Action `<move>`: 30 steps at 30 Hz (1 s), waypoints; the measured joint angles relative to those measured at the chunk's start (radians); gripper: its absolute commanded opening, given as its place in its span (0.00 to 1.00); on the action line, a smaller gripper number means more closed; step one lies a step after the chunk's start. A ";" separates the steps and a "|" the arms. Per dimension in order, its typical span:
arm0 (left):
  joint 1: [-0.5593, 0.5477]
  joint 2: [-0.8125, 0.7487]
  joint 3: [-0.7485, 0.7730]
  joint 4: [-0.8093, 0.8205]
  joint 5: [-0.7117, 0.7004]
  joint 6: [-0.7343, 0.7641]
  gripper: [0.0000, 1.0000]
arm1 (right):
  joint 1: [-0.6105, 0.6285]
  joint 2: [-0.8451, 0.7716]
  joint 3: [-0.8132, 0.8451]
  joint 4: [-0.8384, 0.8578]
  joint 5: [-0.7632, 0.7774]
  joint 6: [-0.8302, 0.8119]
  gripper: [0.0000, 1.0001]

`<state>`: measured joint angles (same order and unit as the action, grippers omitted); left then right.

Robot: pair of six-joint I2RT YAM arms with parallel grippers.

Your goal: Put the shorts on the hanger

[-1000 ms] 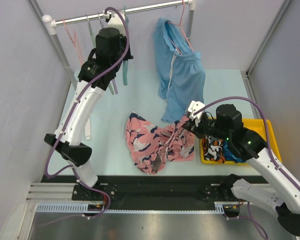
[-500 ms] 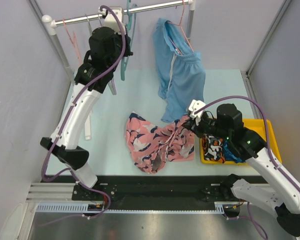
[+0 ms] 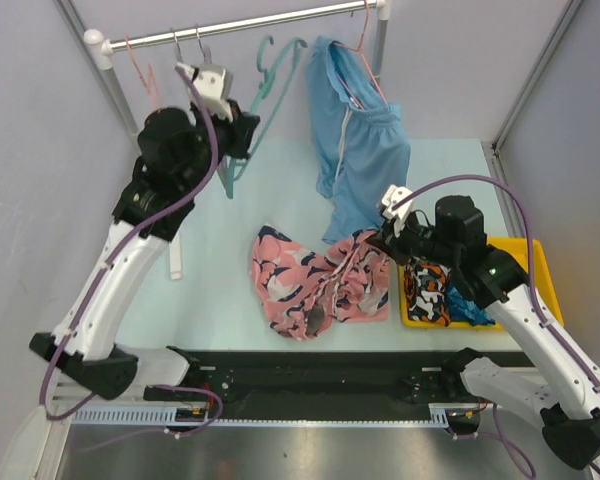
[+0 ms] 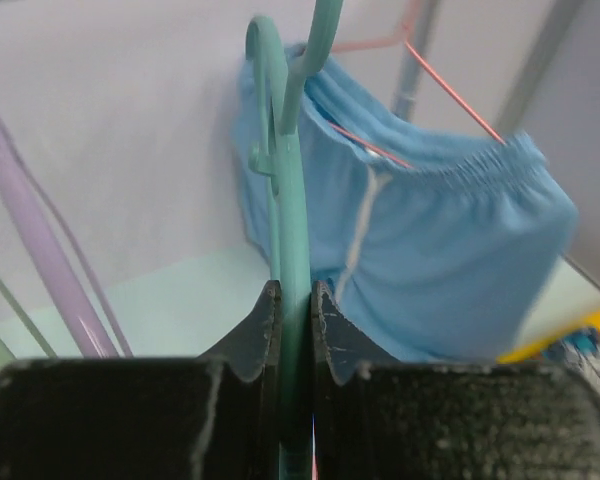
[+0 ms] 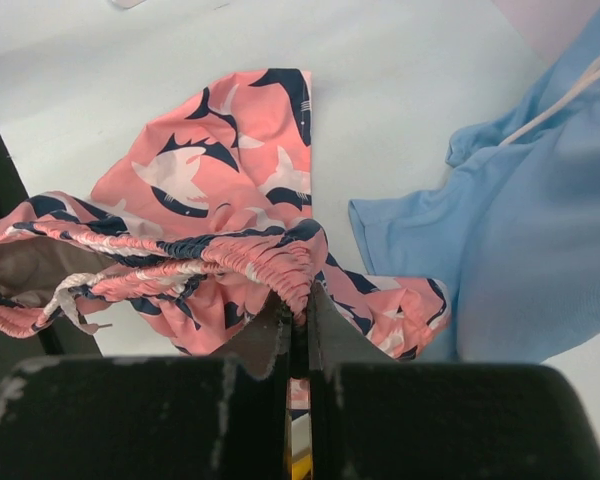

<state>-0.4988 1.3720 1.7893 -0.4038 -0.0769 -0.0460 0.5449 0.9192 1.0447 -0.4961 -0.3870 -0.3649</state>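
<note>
The teal hanger (image 3: pixel 268 88) hangs tilted just below the rail, its hook up near the bar. My left gripper (image 3: pixel 248 138) is shut on one of its arms; in the left wrist view the hanger (image 4: pixel 290 215) runs straight up between the left gripper's (image 4: pixel 295 305) two fingers. The pink shorts (image 3: pixel 310 282) with the navy and white print lie crumpled on the table in front of the arms. My right gripper (image 3: pixel 380 244) is shut on their elastic waistband at the right side. In the right wrist view the shorts (image 5: pixel 215 185) bunch at the tips of the right gripper (image 5: pixel 298 305).
Light-blue shorts (image 3: pixel 360 150) hang on a pink hanger from the rail (image 3: pixel 310 14) at the back right. A pink hanger (image 3: pixel 145 72) and a purple hanger (image 4: pixel 40 260) hang at the left. A yellow bin (image 3: pixel 535 262) of patterned clothes sits beside the right arm.
My left gripper closed on the teal hanger and pulled back, drawing it off the rail and tilting it. The right gripper, still on the shorts, barely shifted.
</note>
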 measured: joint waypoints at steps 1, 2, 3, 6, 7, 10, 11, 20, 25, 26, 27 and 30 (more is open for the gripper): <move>0.000 -0.029 -0.042 0.011 0.029 0.002 0.00 | -0.008 0.003 0.002 0.000 -0.004 0.003 0.00; 0.000 -0.093 -0.134 0.051 0.080 0.004 0.00 | -0.023 0.008 0.005 0.000 -0.015 0.007 0.00; 0.000 -0.153 -0.211 0.074 0.127 0.004 0.00 | -0.039 0.014 0.008 0.000 -0.025 0.013 0.00; 0.000 -0.294 -0.340 0.112 0.246 0.003 0.00 | -0.072 0.026 0.014 0.000 -0.053 0.022 0.00; 0.000 -0.328 -0.357 0.115 0.277 0.003 0.00 | -0.083 0.028 0.014 0.000 -0.063 0.024 0.00; 0.000 -0.418 -0.414 0.144 0.381 0.002 0.00 | -0.095 0.029 0.015 -0.001 -0.078 0.024 0.00; 0.000 -0.440 -0.439 0.142 0.408 0.003 0.00 | -0.095 0.029 0.016 -0.001 -0.081 0.023 0.00; 0.000 -0.603 -0.660 0.043 0.719 0.081 0.00 | -0.101 0.011 0.020 -0.022 -0.093 -0.004 0.00; 0.000 -0.611 -0.626 -0.146 0.768 0.175 0.00 | -0.144 -0.023 0.020 -0.056 -0.093 -0.032 0.00; 0.000 -0.616 -0.616 -0.181 0.771 0.190 0.00 | -0.154 -0.028 0.020 -0.062 -0.092 -0.036 0.00; 0.000 -0.623 -0.604 -0.221 0.774 0.207 0.00 | -0.160 -0.029 0.020 -0.066 -0.092 -0.039 0.00; 0.000 -0.662 -0.560 -0.349 0.782 0.250 0.00 | -0.168 -0.022 0.020 -0.072 -0.089 -0.044 0.00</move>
<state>-0.4988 0.7101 1.2297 -0.7532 0.7055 0.2043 0.3771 0.8970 1.0645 -0.5678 -0.4755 -0.4091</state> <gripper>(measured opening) 0.127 0.040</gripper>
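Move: The left hand already holds the teal hanger, clear of the rail. The gripped end of the shorts' waistband lies about 28 cm to its right, 14 cm back and 20 cm below. That end is right in the right hand's fingers. The body of the pink shorts is spread on the table about 18 cm back from the left hand, 13 cm to its right and 38 cm below. The blue shorts hang some 12 cm ahead, 25 cm to the right and 12 cm below. Still pinching the teal hanger, the left hand draws back about 25 cm from the rail and sinks some 12 cm, the drop mostly in the second half. Its wrist turns about 45 degrees clockwise, swinging the hanger's far end towards the waistband. The right hand keeps its pinch on the waistband and shifts 3–4 cm to its right, away from the left hand. ##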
